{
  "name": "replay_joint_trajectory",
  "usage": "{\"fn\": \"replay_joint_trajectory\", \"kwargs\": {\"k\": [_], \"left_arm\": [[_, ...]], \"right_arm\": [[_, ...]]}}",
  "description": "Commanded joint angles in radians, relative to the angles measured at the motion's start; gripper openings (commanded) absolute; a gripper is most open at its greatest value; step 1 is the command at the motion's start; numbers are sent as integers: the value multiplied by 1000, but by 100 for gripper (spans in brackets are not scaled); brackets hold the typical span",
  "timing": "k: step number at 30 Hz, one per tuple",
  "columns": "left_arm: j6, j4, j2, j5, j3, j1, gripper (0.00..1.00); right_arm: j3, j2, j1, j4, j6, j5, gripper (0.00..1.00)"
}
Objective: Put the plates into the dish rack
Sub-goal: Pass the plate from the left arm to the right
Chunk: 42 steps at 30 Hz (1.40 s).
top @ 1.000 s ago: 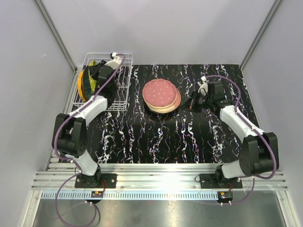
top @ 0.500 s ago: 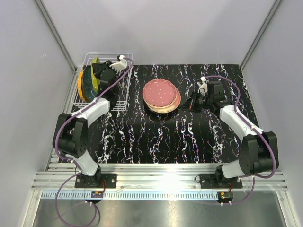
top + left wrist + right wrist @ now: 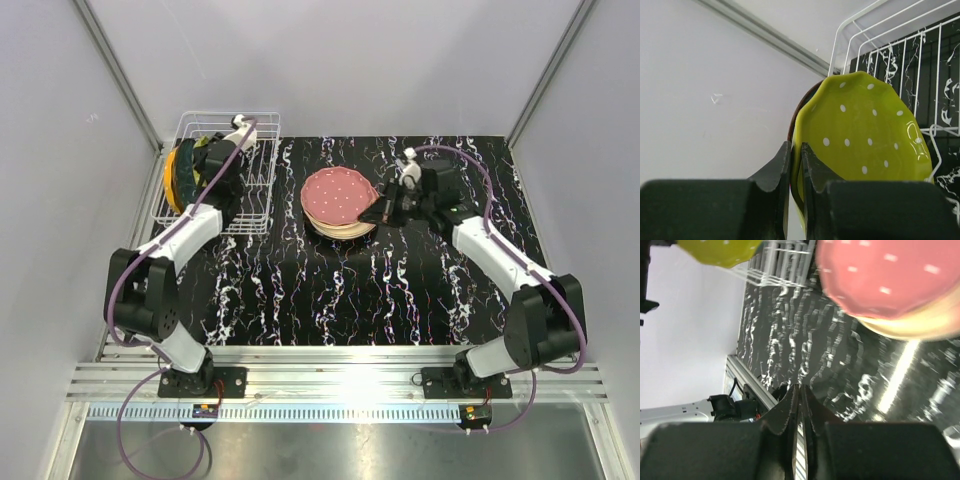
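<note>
The white wire dish rack [image 3: 256, 216] stands at the far left of the mat. An orange plate [image 3: 174, 182] sits upright in it. My left gripper [image 3: 796, 156] is shut on the rim of a green, white-dotted plate [image 3: 865, 135], held upright inside the rack [image 3: 900, 55] next to the orange one. A stack of plates lies mid-table, a pink dotted plate [image 3: 338, 195] on top of cream ones [image 3: 348, 233]. My right gripper [image 3: 373, 214] is high above the stack's right edge, shut and empty [image 3: 800, 392], with the pink plate [image 3: 880, 275] just ahead.
The black marbled mat [image 3: 330, 290] covers the table. Grey walls enclose the cell on the left, back and right. An aluminium rail [image 3: 330, 380] with both arm bases runs along the near edge.
My right gripper has moved left and up to the edge of the plate stack. My left wrist has turned, shifting the green plate slightly within the rack.
</note>
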Motion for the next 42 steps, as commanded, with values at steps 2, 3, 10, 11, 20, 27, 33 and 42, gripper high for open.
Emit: {"fn": "replay_joint_trajectory", "kwargs": {"k": [2,3,10,11,20,27,33,42], "left_arm": [[-152,-17,-138,29,119,23,0],[-169,-35,-142,31,127,26,0],[-310,-191,-155,54,211,43,0],[-321,-216,-155,59,217,44,0],[-412,-351,-141,86,292,50,0],[-494,-460,-153,121,340,53,0],[-533,-494,-182,149,343,53,0],[-594,-567,-211,190,366,53,0]], "right_arm": [[124,48,135,100,-29,71,15],[136,55,156,114,-29,80,20],[300,173,279,234,-58,161,35],[319,190,294,240,-70,175,37],[373,347,499,562,-334,404,55],[468,460,629,613,-584,548,72],[528,535,712,613,-780,655,86],[693,681,750,539,-886,864,96]]}}
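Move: The left hand already holds the green plate by its rim, hanging over the dish rack, whose middle lies roughly 18 cm below the hand. The right gripper is some 37 cm to the left hand's right, 12 cm nearer the base and 8 cm lower. From the right hand, the green plate lies about 38 cm left, 14 cm ahead and near its height. The stacked pink plate is only about 5 cm ahead, 5 cm left and 6 cm below the right hand. Still pinching the green plate's rim, the left fingers lift it about 4 cm early on, then ease back towards the base while the wrist rolls some 25 degrees, swinging the plate's lower part to the right. The right hand sweeps about 31 cm left past the pink plate towards the green one, rising a little first, its wrist rolling some 70 degrees and its fingers opening from nearly shut to nearly wide. ##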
